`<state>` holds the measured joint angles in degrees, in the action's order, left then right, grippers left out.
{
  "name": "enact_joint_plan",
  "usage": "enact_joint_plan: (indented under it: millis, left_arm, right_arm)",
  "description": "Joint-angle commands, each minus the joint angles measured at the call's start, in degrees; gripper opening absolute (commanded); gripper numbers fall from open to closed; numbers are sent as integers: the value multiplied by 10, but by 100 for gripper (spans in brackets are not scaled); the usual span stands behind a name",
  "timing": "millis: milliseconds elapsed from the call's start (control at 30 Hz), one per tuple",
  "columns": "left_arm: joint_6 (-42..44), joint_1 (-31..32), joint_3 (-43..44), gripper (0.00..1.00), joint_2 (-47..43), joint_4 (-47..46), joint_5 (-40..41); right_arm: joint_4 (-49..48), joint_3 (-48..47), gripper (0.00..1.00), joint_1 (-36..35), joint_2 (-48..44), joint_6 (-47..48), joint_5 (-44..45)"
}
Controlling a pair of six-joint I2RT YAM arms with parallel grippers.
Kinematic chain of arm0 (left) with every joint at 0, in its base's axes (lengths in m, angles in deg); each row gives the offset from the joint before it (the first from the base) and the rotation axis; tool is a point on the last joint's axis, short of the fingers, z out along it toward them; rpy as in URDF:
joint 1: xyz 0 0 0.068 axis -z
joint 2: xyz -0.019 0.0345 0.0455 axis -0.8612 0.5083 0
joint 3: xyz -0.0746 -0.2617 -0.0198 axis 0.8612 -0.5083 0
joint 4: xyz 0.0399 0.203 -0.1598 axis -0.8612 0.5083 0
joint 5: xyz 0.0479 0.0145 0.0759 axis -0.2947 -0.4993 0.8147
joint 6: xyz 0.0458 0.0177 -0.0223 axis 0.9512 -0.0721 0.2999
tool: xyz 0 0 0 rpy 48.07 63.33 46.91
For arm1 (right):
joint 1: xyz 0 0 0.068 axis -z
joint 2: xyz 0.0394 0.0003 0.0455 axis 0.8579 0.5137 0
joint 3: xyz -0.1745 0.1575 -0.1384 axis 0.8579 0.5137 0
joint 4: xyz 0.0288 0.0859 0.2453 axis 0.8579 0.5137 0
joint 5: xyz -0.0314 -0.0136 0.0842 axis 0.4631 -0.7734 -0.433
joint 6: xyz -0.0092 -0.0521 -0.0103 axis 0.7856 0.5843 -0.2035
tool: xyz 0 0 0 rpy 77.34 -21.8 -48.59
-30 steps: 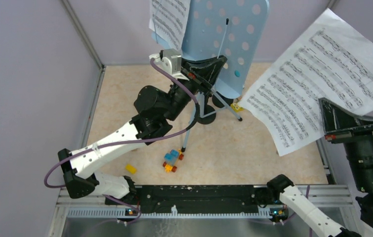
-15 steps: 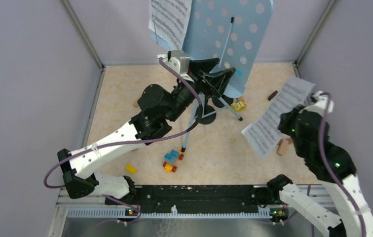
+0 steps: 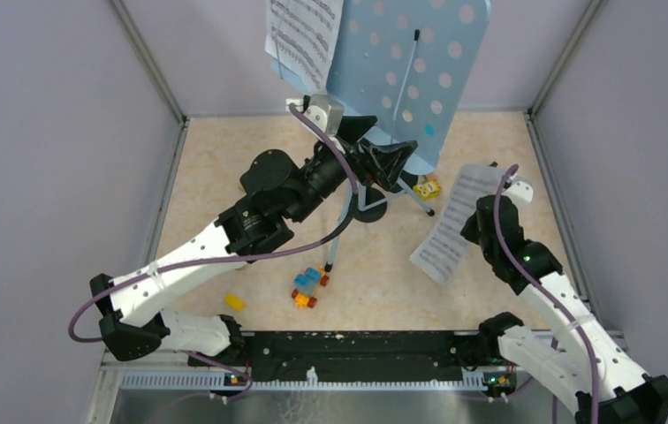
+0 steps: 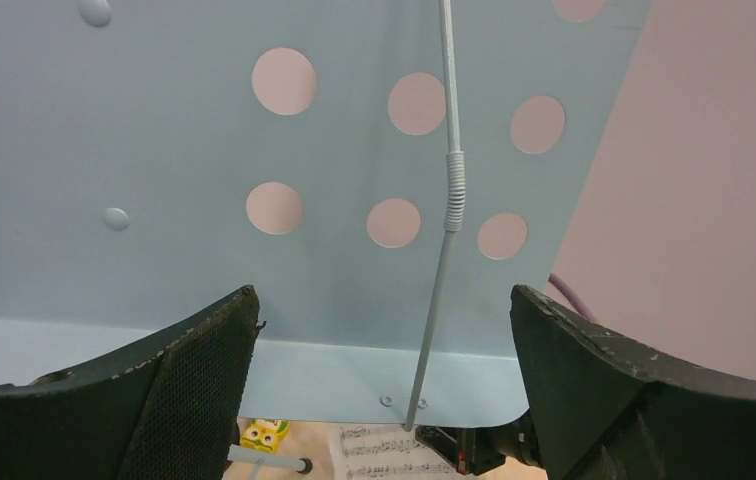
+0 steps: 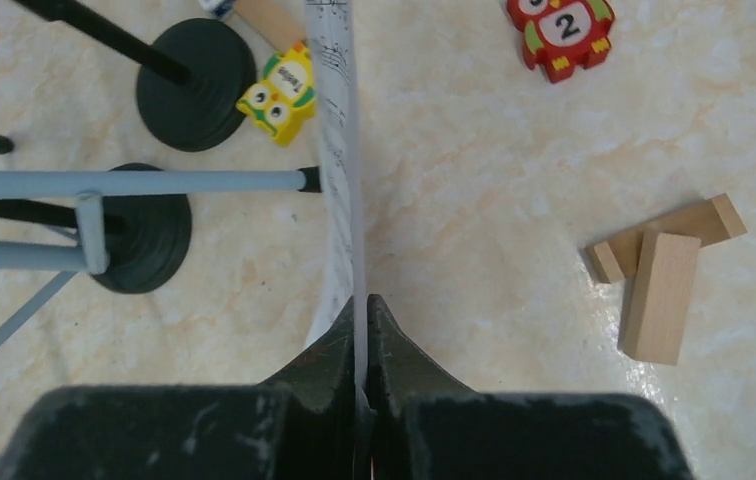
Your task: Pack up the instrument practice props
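Note:
The pale-blue perforated music rack (image 3: 410,62) stands tilted at the back on tripod legs (image 5: 154,182). It fills the left wrist view (image 4: 204,130). My left gripper (image 3: 382,157) is open just in front of the rack's lower lip, its jaws wide apart (image 4: 384,300) and holding nothing. One white sheet-music page (image 3: 304,35) hangs at the rack's left edge. A second page (image 3: 445,230) is pinched edge-on (image 5: 339,150) in my shut right gripper (image 5: 362,300), low over the floor at the right. Two black round mic-holder bases (image 5: 194,70) (image 5: 149,230) sit under the rack. No microphones show.
A yellow owl block (image 5: 282,92) lies by the near base and a red owl block (image 5: 561,30) farther right. Little wooden blocks (image 5: 659,270) lie right of the held page. The toy-block car (image 3: 308,287) and a yellow brick (image 3: 234,302) sit near the front. Grey walls enclose three sides.
My left gripper has opened at the rack's lower edge. The right arm has swung down from close to the camera to the right side of the floor, carrying its page.

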<state>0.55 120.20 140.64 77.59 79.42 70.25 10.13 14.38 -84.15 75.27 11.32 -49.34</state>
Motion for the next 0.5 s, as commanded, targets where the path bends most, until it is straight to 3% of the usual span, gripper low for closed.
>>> enact_joint_plan:
  millis: [0, 167, 233, 367, 467]
  left_arm:
    - [-3, 0, 4, 98, -37, 9, 7]
    - [-29, 0, -51, 98, -77, -15, 29]
    - [-33, 0, -62, 98, -87, -15, 30]
    - [-38, 0, -66, 98, -98, -6, 30]
    - [-41, 0, -68, 98, -106, 7, 28]
  right_arm:
    - [-96, 60, 0, 84, 0, -22, -59]
    - [-126, 105, 1, 158, 27, -45, -94]
    - [-124, 108, 13, 168, 37, -49, -92]
    - [-104, 102, 51, 179, 36, -51, -83]
    - [-70, 82, 64, 181, 7, -55, -60]
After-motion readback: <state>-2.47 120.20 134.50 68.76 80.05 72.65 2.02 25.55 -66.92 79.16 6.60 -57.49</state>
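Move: Below the right hand, which still pinches the sheet music, the open table patch it goes to lies about 19 cm down, some 4 cm ahead and 2 cm right. At table height, from this hand: the stand's foot 13 cm ahead, 3 cm left; the yellow owl 20 ahead, 4 left; the wooden blocks level, 19 right. From the open, empty left hand, the remaining sheet is about 18 cm ahead, 14 left, 10 up. Lowering the sheet towards the open table between stand foot and blocks, the right hand sinks about 8 cm, swings some 5 cm right and turns clockwise roughly 15 degrees; nearly at its lowest, it opens past halfway and lets the sheet go. The left hand, fingers still wide open, draws about 4 cm left and a little back in front of the bared side of the stand's board. ##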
